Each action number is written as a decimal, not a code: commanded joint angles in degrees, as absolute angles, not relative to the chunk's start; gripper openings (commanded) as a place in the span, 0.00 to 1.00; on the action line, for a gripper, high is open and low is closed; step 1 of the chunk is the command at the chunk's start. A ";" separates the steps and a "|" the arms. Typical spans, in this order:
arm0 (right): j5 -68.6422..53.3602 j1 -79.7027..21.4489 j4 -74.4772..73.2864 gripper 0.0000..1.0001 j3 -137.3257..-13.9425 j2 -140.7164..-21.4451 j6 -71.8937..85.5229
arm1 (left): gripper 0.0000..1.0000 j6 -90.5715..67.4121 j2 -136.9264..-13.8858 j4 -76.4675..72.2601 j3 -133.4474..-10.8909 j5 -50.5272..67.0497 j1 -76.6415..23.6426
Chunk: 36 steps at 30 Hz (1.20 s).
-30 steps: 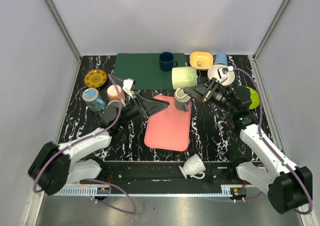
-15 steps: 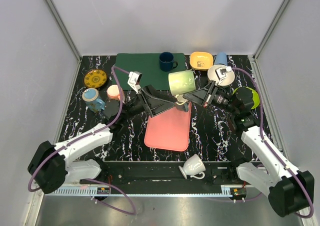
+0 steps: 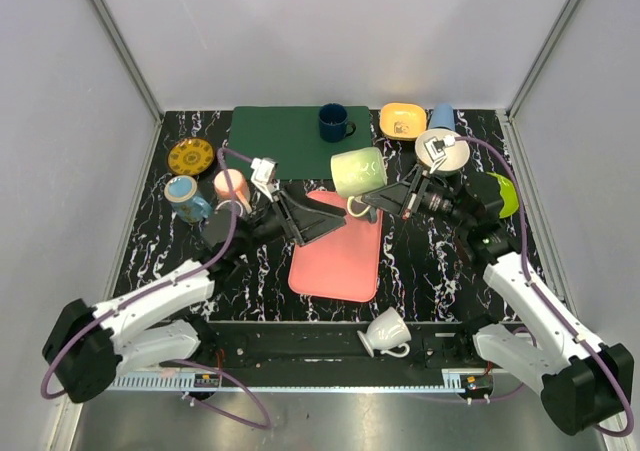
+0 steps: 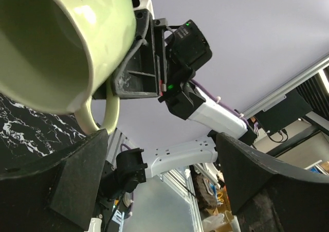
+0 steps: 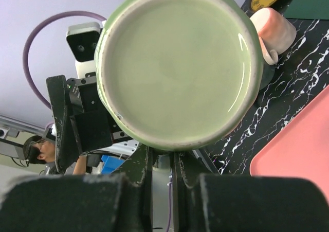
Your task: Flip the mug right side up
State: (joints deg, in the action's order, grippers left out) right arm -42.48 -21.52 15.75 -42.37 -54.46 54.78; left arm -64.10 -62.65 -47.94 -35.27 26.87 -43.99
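The mug [image 3: 358, 171] is light green and hangs tilted in the air over the far end of the pink mat [image 3: 340, 256]. My right gripper [image 3: 377, 200] is shut on its handle [image 3: 355, 207]. The right wrist view faces the mug's round underside [image 5: 175, 62], with the right gripper [image 5: 172, 165] just below it. In the left wrist view the mug [image 4: 51, 47] shows its open mouth at upper left, handle [image 4: 105, 116] hanging down. My left gripper [image 3: 325, 216] stands open just left of and below the mug, touching nothing; in its own view the left gripper [image 4: 162, 155] has only empty space between its fingers.
A dark blue mug [image 3: 335, 121] stands on the green mat [image 3: 280, 141]. A yellow bowl [image 3: 402, 121], blue cup [image 3: 442, 116] and lime bowl [image 3: 507, 193] sit at the back right. A yellow plate [image 3: 191, 156], blue mug [image 3: 187, 199] and pink cup [image 3: 232, 186] sit left. A white mug [image 3: 385, 331] lies near the front rail.
The right gripper has shifted the mug slightly left and tipped it further. The left gripper reached toward the mug, then drew back a little; its jaws have narrowed slightly.
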 commanded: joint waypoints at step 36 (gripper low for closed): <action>-41.92 -26.45 19.25 0.00 -46.41 -50.54 51.94 | 0.40 -67.23 -71.98 -60.46 -43.68 25.84 -47.46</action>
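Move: The green mug is held on its side by the right fingers on its handle, mouth to the left. From the open left hand the handle is about 4 cm ahead, 5 to the right and 3 lower; the mug's body is some 9 cm ahead and 4 to the right. The grey mug stands on the pink tray roughly 12 cm ahead, 6 to the right and 28 below. The handle is at the right fingertips, 1 cm back and 1 to their left. The right fingers keep their pinch on the green mug's handle while that hand lifts about 3.5 cm and draws back 2, tilting slightly up. The left hand backs off and rises about 2 cm, dips some 5, then climbs again and slides right and a little forward onto the handle (net about 3 cm right), its fingers half closing around it; a firm left grip can't yet be seen. ##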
